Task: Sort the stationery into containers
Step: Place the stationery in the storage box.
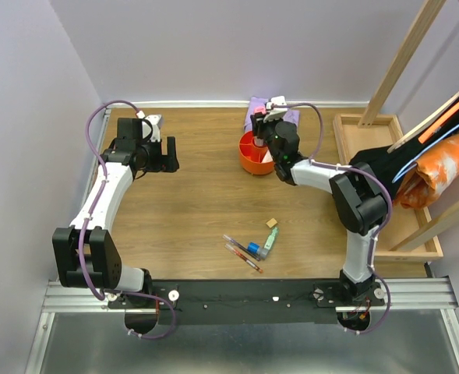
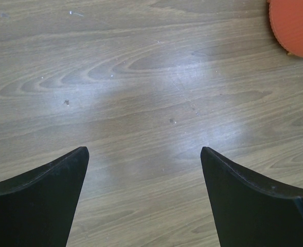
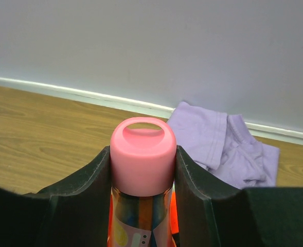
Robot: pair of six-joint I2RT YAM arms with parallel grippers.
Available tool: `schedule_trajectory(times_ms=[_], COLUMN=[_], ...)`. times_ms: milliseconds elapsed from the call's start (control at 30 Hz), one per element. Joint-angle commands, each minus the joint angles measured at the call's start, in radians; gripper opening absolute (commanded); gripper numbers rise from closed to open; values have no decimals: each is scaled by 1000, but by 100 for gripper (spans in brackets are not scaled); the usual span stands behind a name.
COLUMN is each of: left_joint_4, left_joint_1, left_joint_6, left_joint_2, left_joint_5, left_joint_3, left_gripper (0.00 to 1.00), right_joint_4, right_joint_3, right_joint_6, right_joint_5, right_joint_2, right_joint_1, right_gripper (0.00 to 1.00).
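Note:
My right gripper (image 1: 260, 119) (image 3: 143, 157) is shut on a pink tube (image 3: 143, 146) with a pink cap and a colourful label. It holds the tube over the far side of the round orange cup (image 1: 252, 158), and a sliver of that cup (image 3: 173, 218) shows beside the tube. The left gripper (image 1: 167, 154) (image 2: 144, 154) stands open above bare wood at the left, with the cup's edge (image 2: 295, 25) off to its right. Loose stationery lies near the front: red and dark pens (image 1: 243, 254), a mint highlighter (image 1: 270, 243) and a tan eraser (image 1: 272, 222).
A lilac cloth (image 1: 293, 115) (image 3: 223, 144) lies against the back wall behind the cup. A shallow wooden tray (image 1: 346, 132) runs along the right side, with dark and orange fabric (image 1: 439, 167) on it and wooden slats leaning over it.

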Motion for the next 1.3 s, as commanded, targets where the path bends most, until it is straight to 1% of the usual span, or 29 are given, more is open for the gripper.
schedule_trajectory(times_ms=[0, 67, 133, 167, 233, 333, 367, 433, 467, 533, 567, 633, 667, 733, 833, 867, 933, 967, 1000, 1033, 1067, 1100, 1133, 1167, 1200, 1233, 1267], left_joint_4=[-19, -19, -21, -21, -18, -3, 4, 28, 37, 63, 74, 102, 109, 131, 145, 143, 139, 139, 139, 137, 137, 137, 137, 134, 130, 128, 129], left_joint_1=[-11, -13, -14, -13, -13, -14, -13, -13, -13, -14, -14, -14, -14, -16, -17, -22, -40, -51, -81, -98, -111, -123, -135, -138, -140, -142, -142], left_joint_6=[-25, -22, -13, -10, -10, -19, -24, -33, -43, -51, -54, -68, -73, -88, -96, -96, -106, -113, -116, -113, -103, -100, -97, -91, -88, -90, -93], left_joint_2=[-11, -19, -25, -28, -34, -51, -65, -76, -89, -103, -117, -131, -143, -157, -191, -207, -224, -244, -253, -263, -282, -290, -298, -309, -313, -319, -330], left_joint_5=[28, 23, 15, 15, 21, 29, 32, 40, 48, 54, 55, 60, 58, 63, 81, 84, 81, 81, 83, 80, 80, 81, 81, 95, 101, 104, 104], left_joint_3=[-35, -37, -34, -34, -34, -45, -48, -69, -77, -103, -111, -134, -141, -158, -177, -181, -204, -216, -245, -261, -273, -296, -305, -313, -327, -331, -339], left_gripper=[99, 99, 99, 99, 99, 99, 99, 99, 99, 99, 99, 99, 99, 99, 99, 99, 99, 99, 99, 99, 99, 99, 99, 99, 99, 99, 99], right_joint_4=[129, 157, 147, 131, 110, 58, 26, -16, -63, -116, -177, -232, -286, -336, -458, -555, -664, -765, -815, -878, -988, -1036, -1083, -1192, -1247, -1309, -1416], right_joint_3=[-9, -29, -44, -61, -84, -129, -138, -158, -161, -158, -153, -140, -133, -121, -92, -69, -57, -60, -87, -101, -118, -147, -159, -166, -167, -160, -155], right_joint_6=[-17, -40, -43, -44, -46, -55, -63, -61, -64, -61, -60, -60, -57, -51, -51, -55, -78, -89, -128, -168, -204, -277, -310, -345, -413, -461, -506], right_joint_5=[-13, -12, -12, -9, -6, 2, -1, -3, -3, -3, -3, -13, -20, -17, -46, -59, -110, -140, -183, -305, -360, -407, -487, -524, -561, -632, -660], right_joint_2=[58, 58, 40, 26, -18, -91, -110, -153, -196, -234, -277, -314, -329, -366, -431, -451, -518, -544, -569, -624, -648, -673, -691, -713, -716, -715, -706], right_joint_1=[21, 36, 49, 53, 64, 73, 73, 72, 72, 73, 72, 75, 76, 78, 81, 82, 91, 93, 93, 93, 92, 93, 93, 93, 93, 92, 92], right_gripper=[1, 1, 1, 11, 19, 40, 52, 58, 64, 69, 74, 81, 90, 100, 100, 100, 100, 100, 100, 100, 99, 99, 99, 99, 98, 97, 91])
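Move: The right hand points forward and level, already holding the pink-capped tube upright over the orange storage box, whose middle is about 14 cm lower, 3 cm back and 2 cm to the left. The purple cloth lies some 11 cm ahead and 1 cm right of this hand, and the wooden block about 24 cm back and 4 cm right, both roughly 18 cm below. From the left hand, the box is about 13 cm ahead, 26 cm right and 10 cm lower. With the pink-capped tube still pinched, the right hand eases about 2 cm down and left into the storage box, draws back a little, then opens wide and lets go. It rises some 10 cm, then swings back towards its base, roughly 19 cm in all, turning counter-clockwise, rolling left side down and tipping down. The open, empty left hand backs off about 7 cm and 5 cm to its right. ##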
